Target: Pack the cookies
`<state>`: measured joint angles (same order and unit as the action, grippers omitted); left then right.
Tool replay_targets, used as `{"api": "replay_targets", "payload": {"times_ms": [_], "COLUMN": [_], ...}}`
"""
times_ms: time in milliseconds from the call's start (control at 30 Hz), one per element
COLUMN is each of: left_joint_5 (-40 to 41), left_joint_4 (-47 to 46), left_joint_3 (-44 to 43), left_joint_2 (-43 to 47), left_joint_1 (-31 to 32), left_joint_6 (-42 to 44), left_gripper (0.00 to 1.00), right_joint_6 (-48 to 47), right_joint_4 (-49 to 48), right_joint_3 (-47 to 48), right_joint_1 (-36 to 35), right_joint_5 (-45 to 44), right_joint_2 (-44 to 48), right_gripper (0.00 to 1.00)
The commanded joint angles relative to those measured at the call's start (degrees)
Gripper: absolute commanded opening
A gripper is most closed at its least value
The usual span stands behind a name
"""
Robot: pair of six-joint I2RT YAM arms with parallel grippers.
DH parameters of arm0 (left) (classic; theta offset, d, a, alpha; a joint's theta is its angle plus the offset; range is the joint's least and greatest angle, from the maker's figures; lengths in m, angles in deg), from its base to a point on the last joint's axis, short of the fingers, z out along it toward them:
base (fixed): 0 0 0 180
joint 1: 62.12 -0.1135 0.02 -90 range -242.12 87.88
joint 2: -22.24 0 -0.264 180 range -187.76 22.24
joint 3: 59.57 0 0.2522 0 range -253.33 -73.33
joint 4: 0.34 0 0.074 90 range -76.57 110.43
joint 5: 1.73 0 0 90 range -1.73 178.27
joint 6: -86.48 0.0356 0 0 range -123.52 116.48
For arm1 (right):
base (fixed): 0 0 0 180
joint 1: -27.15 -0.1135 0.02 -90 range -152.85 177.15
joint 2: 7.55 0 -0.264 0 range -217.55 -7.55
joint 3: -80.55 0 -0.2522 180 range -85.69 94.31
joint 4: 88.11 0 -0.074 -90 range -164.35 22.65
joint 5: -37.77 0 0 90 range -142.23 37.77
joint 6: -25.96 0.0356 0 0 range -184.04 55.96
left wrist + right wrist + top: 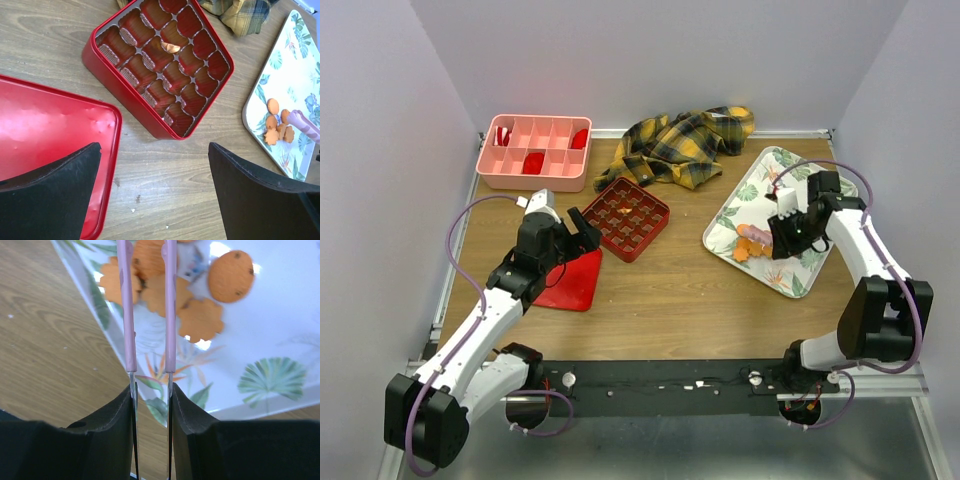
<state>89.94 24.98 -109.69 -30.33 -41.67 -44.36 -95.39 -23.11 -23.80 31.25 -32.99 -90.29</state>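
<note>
Several orange cookies lie in a cluster on the floral tray; they also show in the left wrist view and the right wrist view. My right gripper is partly open around pink-armed tongs, whose arms reach over the cookies; their tips are cut off at the frame's top. The red gridded box sits mid-table with one orange cookie in a cell. My left gripper is open and empty, above bare table between the box and the red lid.
A pink compartment bin with dark-red pieces stands at the back left. A yellow plaid cloth lies at the back, touching the red box's far side. The red lid lies flat, left of the box.
</note>
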Motion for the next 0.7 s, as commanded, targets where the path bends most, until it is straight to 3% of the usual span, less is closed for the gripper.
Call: {"api": "replay_targets", "payload": {"times_ms": [0, 667], "left_joint_5": [-1.1, -1.1], "left_joint_4": [-1.2, -1.4], "left_joint_3": [2.1, 4.5], "left_joint_2": [2.7, 4.9], "left_joint_1": [-0.4, -0.4], "left_joint_6": [-1.3, -2.5], "left_gripper": [0.99, 0.99], "right_joint_6": [-2.9, -9.9], "right_joint_4": [-1.4, 0.0], "right_joint_3": [0.9, 6.8], "right_joint_1": [4.9, 6.4], "right_joint_5": [-3.6, 0.3], "right_joint_2": [-0.5, -8.6], "right_gripper": [0.39, 0.44]}}
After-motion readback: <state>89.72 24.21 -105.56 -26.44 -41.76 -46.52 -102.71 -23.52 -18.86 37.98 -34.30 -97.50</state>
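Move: My right hand already grips the pink tongs, their arms reaching down and forward-left over the cookies. The round cookie at the group's right side lies about 3 cm ahead of that hand, 3 cm to its right and 11 cm below. A flower cookie lies level with the hand, 4 cm right; another lies nearly straight below it. From my left hand the round cookie is roughly 39 cm right, 2 cm ahead and 17 cm down. I swing my right hand about 4.5 cm to the right, carrying the tongs off the left-hand cookies towards the round one on the right. Then I ease forward some 2.5 cm while sinking about a centimetre. My grip loosens slightly so the tong arms spread a little, still held in my fingers. ##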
